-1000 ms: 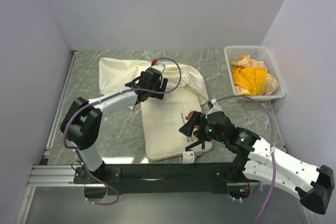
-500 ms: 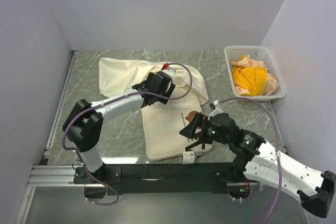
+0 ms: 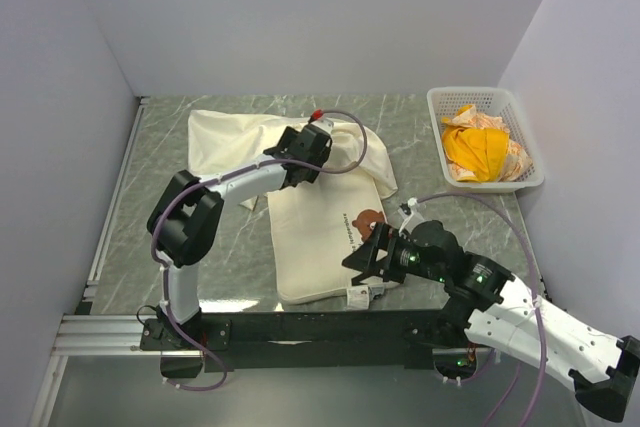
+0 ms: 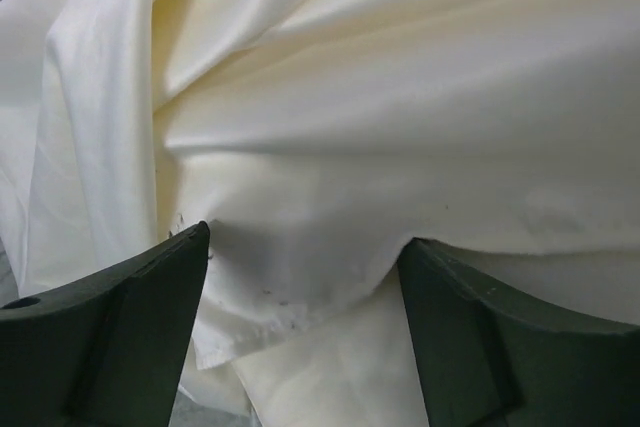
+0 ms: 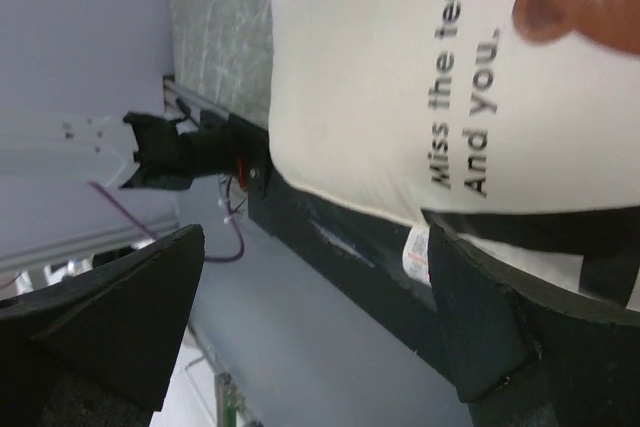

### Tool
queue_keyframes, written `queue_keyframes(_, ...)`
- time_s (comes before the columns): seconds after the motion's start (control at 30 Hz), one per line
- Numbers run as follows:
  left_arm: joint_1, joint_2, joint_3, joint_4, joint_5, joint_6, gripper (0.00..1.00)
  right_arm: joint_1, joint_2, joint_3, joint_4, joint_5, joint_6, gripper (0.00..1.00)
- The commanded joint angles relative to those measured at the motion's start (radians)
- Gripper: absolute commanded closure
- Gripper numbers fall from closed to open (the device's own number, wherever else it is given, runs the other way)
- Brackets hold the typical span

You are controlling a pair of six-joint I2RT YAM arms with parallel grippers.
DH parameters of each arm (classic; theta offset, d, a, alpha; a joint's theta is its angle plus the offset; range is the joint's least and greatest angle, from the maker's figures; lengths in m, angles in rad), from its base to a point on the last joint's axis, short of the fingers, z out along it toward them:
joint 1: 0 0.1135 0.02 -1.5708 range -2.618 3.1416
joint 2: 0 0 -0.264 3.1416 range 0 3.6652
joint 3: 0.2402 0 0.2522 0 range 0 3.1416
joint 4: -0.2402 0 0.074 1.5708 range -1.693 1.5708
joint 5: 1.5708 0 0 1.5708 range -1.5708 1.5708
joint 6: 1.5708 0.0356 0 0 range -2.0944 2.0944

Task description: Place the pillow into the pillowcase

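Note:
The cream pillow [image 3: 315, 237], printed with a brown bear and black text, lies in the middle of the table, its white tags [image 3: 357, 296] at the near edge. The limp cream pillowcase [image 3: 230, 137] is spread behind it and overlaps its far edge. My left gripper [image 3: 298, 162] hovers open over that overlap. In the left wrist view the left gripper [image 4: 305, 277] has pillowcase folds [image 4: 400, 97] and a hem between its fingers, not pinched. My right gripper [image 3: 368, 262] stands open at the pillow's near right corner. In the right wrist view the pillow [image 5: 380, 77] and a tag [image 5: 415, 252] sit beside one finger of the right gripper [image 5: 315, 232].
A white basket [image 3: 527, 147] holding an orange-yellow cloth [image 3: 480, 149] stands at the back right. The table's black front rail [image 3: 300, 327] runs just below the pillow's near edge. Grey walls close in the left, back and right sides.
My left arm has swung right and back, carrying its gripper farther over the pillowcase. My right gripper has slid toward the pillow's near right corner and opened a little wider.

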Motion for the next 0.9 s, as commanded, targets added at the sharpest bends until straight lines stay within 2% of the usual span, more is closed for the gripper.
queue_keyframes(0.0,0.049,0.031,0.056,0.031,-0.064,0.006,0.30,-0.003,-0.038,-0.046,0.025,-0.138,0.037,0.01)
queue_keyframes(0.07,0.051,0.020,0.048,0.043,-0.071,-0.005,0.43,-0.003,-0.038,-0.070,0.060,-0.187,0.057,0.01)
queue_keyframes(0.1,0.052,0.015,0.048,0.037,-0.064,-0.011,0.55,-0.003,-0.032,-0.083,0.077,-0.230,0.066,0.01)
queue_keyframes(0.17,0.051,-0.009,0.045,0.029,-0.029,-0.039,0.70,-0.002,-0.021,-0.132,0.157,-0.269,0.109,0.01)
queue_keyframes(0.2,0.051,-0.020,0.039,0.026,-0.013,-0.048,0.86,0.000,-0.006,-0.149,0.183,-0.287,0.124,0.00)
queue_keyframes(0.27,0.049,-0.054,0.027,-0.001,0.049,-0.086,0.98,0.004,0.021,-0.193,0.256,-0.283,0.165,0.00)
queue_keyframes(0.4,0.043,-0.118,-0.001,-0.050,0.156,-0.151,0.99,0.015,0.040,-0.256,0.384,-0.254,0.258,0.00)
queue_keyframes(0.63,-0.002,-0.264,-0.093,-0.115,0.274,-0.275,0.99,0.031,0.078,-0.350,0.514,-0.071,0.400,0.00)
queue_keyframes(0.77,-0.047,-0.311,-0.116,-0.149,0.329,-0.322,0.99,0.041,0.187,-0.396,0.604,0.085,0.445,0.00)
queue_keyframes(0.87,-0.081,-0.331,-0.120,-0.178,0.378,-0.342,0.99,0.040,0.287,-0.378,0.637,0.151,0.419,0.00)
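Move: The rim of the pillowcase lies almost between the left hand's open fingers, about 2 cm ahead and 1 cm to the left, level with them. The pillow's middle is some 15 cm back from that hand, 7 cm right and 3 cm lower; its bear print is 13 cm back and 15 cm right. For the right hand, the pillow's near edge lies about 3 cm back, 3 cm left and 10 cm below, with the bear print 11 cm ahead, 1 cm right and 9 cm below. The left fingers pinch the pillowcase rim shut after a 2 cm nudge forward, then draw it back about 9 cm and up over the pillow, rolling some 20 degrees left side down. The right hand, wide open, sinks 8 to 9 cm and a little left, first drawing back about 4 cm then coming forward again as its fingers tip down, one going in under the pillow's near edge. ##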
